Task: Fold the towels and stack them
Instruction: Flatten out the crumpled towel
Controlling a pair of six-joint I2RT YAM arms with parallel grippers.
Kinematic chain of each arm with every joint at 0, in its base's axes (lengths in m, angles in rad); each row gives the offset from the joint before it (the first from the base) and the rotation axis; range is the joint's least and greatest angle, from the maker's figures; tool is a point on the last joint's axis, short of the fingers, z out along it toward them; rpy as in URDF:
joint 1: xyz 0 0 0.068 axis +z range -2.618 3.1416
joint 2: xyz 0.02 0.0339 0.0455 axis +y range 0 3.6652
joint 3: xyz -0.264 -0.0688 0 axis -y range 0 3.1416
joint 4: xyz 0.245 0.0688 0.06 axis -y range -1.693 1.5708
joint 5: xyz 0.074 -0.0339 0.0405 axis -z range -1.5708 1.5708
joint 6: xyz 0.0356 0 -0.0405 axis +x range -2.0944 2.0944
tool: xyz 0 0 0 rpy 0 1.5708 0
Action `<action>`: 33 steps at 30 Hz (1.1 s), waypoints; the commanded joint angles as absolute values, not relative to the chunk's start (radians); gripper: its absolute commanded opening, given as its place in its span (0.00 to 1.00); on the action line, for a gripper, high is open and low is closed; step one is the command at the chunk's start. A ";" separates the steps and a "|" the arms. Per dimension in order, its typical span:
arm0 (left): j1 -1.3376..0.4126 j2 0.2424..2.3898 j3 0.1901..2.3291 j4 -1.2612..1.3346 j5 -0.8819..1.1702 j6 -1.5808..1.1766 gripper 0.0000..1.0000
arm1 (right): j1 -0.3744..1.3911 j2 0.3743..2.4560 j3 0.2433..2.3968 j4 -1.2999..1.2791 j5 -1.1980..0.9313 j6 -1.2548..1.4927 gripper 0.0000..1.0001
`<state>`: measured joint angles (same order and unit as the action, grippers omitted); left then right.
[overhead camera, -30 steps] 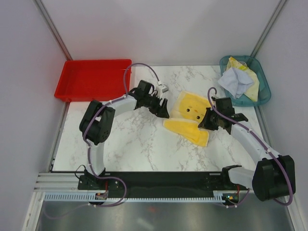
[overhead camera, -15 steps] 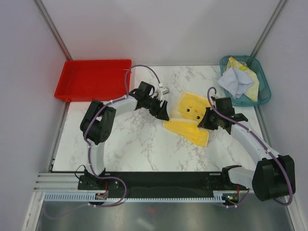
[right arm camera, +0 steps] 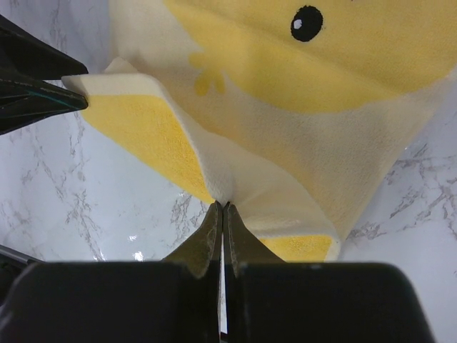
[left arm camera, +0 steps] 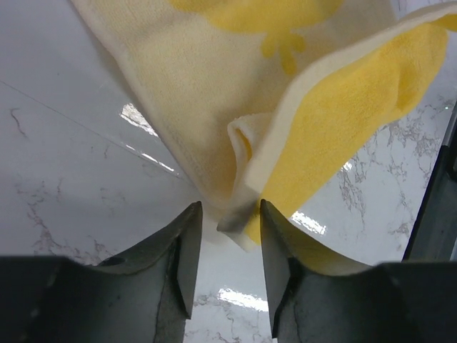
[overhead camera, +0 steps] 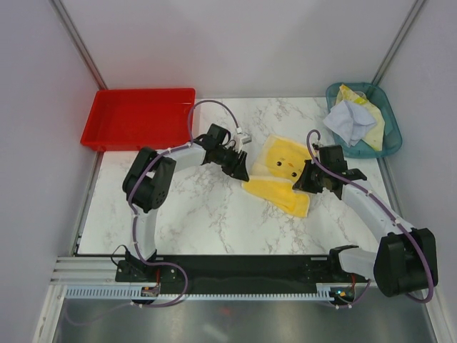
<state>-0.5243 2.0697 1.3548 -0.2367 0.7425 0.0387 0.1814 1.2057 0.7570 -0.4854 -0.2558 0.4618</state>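
Observation:
A cream-yellow towel (overhead camera: 282, 175) with a darker yellow duck print lies partly folded on the marble table, one yellow flap turned over toward the front. My left gripper (overhead camera: 239, 170) is at its left corner. In the left wrist view the jaws stand apart with the corner of the towel (left arm camera: 214, 107) between the tips of the left gripper (left arm camera: 228, 214). My right gripper (right arm camera: 223, 207) is shut on a pinched fold at the edge of the towel (right arm camera: 307, 107), at its right side (overhead camera: 305, 182). More towels (overhead camera: 353, 121), pale blue and yellow, are heaped in the basket.
A teal basket (overhead camera: 391, 143) stands at the back right corner. A red tray (overhead camera: 136, 118) sits at the back left. Grey walls close in the table on three sides. The left arm's cable loops above the towel's far left.
The left gripper has edged toward the towel's left corner and its jaws have narrowed around it. The right gripper holds its pinch without moving.

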 commanded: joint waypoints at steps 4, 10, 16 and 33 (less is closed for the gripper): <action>-0.529 2.062 1.368 -0.229 0.739 0.063 0.23 | 0.181 1.212 0.744 -0.449 -0.253 0.446 0.00; -0.529 1.970 1.364 -0.232 0.689 0.022 0.02 | 0.184 1.227 0.781 -0.456 -0.221 0.443 0.00; -0.531 1.777 1.384 -0.281 0.471 -0.050 0.02 | 0.265 1.249 1.024 -0.547 -0.114 0.451 0.00; -0.747 1.014 1.305 -0.535 0.281 -0.247 0.02 | 0.460 0.660 1.265 -0.591 -0.350 0.449 0.00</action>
<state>-0.7128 1.0565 1.3460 -0.4747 0.3119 -0.1547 0.4599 0.7612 1.2350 -0.6476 -0.2459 0.4202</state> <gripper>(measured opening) 0.045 0.010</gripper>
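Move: The towel's left corner sits right between the left hand's half-open fingers, barely 1 cm below them. The right fingertips, already holding the near edge, are about 15 cm to the left hand's right and 2 cm back. From the right hand that corner lies some 15 cm left and 2 cm ahead, about 4 cm lower; the printed part lies about 9 cm ahead, 1 cm left and 6 cm below, the teal basket 23 cm ahead and 20 cm right. The left fingers pinch shut on the towel's corner while the right hand keeps its grip on the edge; then both sweep quickly up off the table, about 35 cm on the left and nearly 30 on the right. Each noses a little forward first, the right also to the left, then both draw back towards the bases as the fingers swing from downward to forward. ##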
